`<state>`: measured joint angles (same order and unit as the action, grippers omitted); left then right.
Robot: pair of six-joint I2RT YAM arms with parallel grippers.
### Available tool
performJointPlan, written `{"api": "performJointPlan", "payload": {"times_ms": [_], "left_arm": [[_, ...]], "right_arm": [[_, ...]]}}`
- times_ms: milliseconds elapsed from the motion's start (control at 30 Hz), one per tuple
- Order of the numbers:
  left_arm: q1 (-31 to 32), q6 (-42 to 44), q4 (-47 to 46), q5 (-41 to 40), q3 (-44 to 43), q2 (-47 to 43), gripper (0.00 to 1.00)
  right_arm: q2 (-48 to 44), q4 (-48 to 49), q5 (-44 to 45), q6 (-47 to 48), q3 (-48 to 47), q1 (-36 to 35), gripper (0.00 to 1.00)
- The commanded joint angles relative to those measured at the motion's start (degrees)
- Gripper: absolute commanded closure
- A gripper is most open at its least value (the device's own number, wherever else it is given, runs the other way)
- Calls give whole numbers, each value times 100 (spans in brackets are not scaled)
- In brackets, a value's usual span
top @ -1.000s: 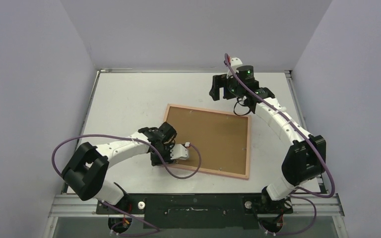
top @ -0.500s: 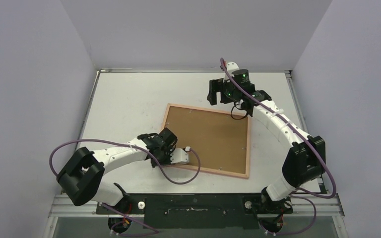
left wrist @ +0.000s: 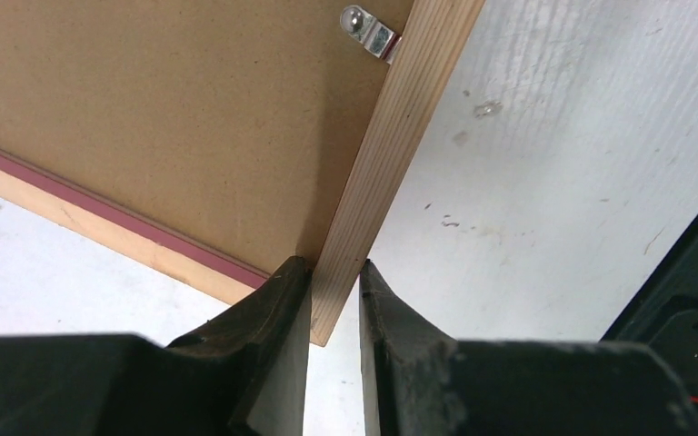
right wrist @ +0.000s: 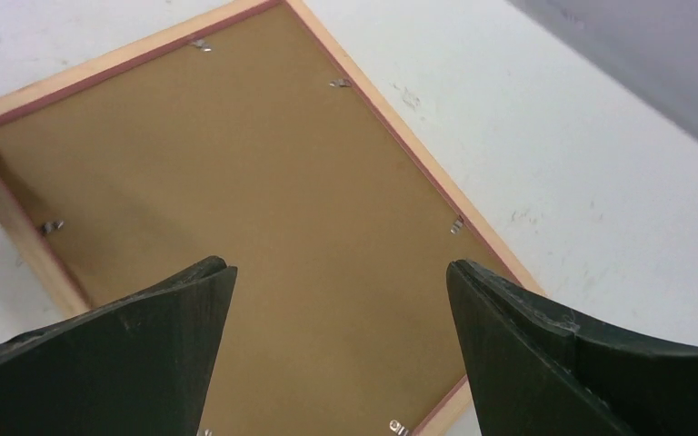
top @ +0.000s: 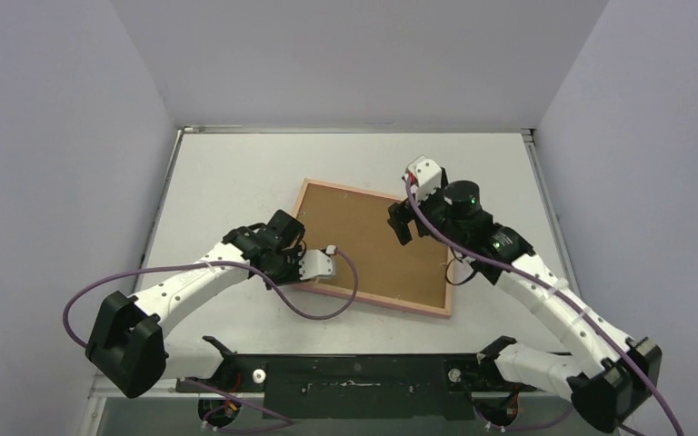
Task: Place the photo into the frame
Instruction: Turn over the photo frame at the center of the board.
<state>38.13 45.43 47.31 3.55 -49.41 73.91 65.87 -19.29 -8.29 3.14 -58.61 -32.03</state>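
Observation:
The frame (top: pixel 391 304) lies back up on the white table, its pale wood rail (left wrist: pixel 391 154) edged in pink. A brown backing board (top: pixel 363 241) fills it, held by small metal clips (left wrist: pixel 368 32). The photo is hidden from every view. My left gripper (top: pixel 293 274) is shut on the frame's near-left corner, one finger on each side of the rail (left wrist: pixel 334 272). My right gripper (top: pixel 398 222) hangs open over the board's right half (right wrist: pixel 338 268), touching nothing. The board (right wrist: pixel 236 182) and the frame's far rail (right wrist: pixel 423 145) show beneath it.
Grey walls close the table on three sides. A purple cable (top: pixel 327 313) from the left arm loops over the frame's near-left corner. The black base rail (top: pixel 354 372) runs along the near edge.
My left gripper closed on the frame's corner rail and shifted the frame slightly away and to the left. My right arm swung from the far side of the table to above the backing board.

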Motion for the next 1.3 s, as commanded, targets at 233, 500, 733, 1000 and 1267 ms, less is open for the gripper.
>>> {"api": "performJointPlan", "payload": {"times_ms": [233,500,733,1000,1267], "left_arm": [[-566,494,981,383,-880,-306,100],[-771,703,1242,417,-953,-361,100],[-789,687,1308,445,-1042,-368,100],[-814,731,1349,517,-1062,-382,100],[-833,717,1322,527,-1037,-401,100]], "right_arm": [[-1511,-59,191,1595,922,-2012,10],[-840,-183,1837,1791,1214,-4017,10],[-106,1063,3547,2379,2017,-5250,10],[686,3093,4394,3479,2648,-5372,10],[1998,4798,4649,4366,2753,-5146,10]]}}
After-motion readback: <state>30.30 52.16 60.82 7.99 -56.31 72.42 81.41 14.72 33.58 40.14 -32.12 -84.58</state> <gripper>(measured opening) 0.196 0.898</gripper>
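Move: My left hand already pinches the near rail of the raised photo frame beside its near-left corner. The middle of that near rail lies about 18 cm to this hand's right, 4 cm back and 3 cm lower. For my right hand the same rail middle is roughly 13 cm back, 7 cm left and 20 cm below. The backing board's middle is some 4 cm back, 7 cm left and 20 cm below it; the near-right corner is 17 cm back, 11 cm right and 22 cm below. I swing my right hand, open and empty, back off the board by some 19 cm, arcing left and then diving about 15 cm, and finish with a short push forward to the frame's raised near rail. On the way I roll it about 65 degrees around its fingers, counter-clockwise seen from behind the hand. My left hand keeps its pinch and lifts the corner 3 cm up and as much to the left. ##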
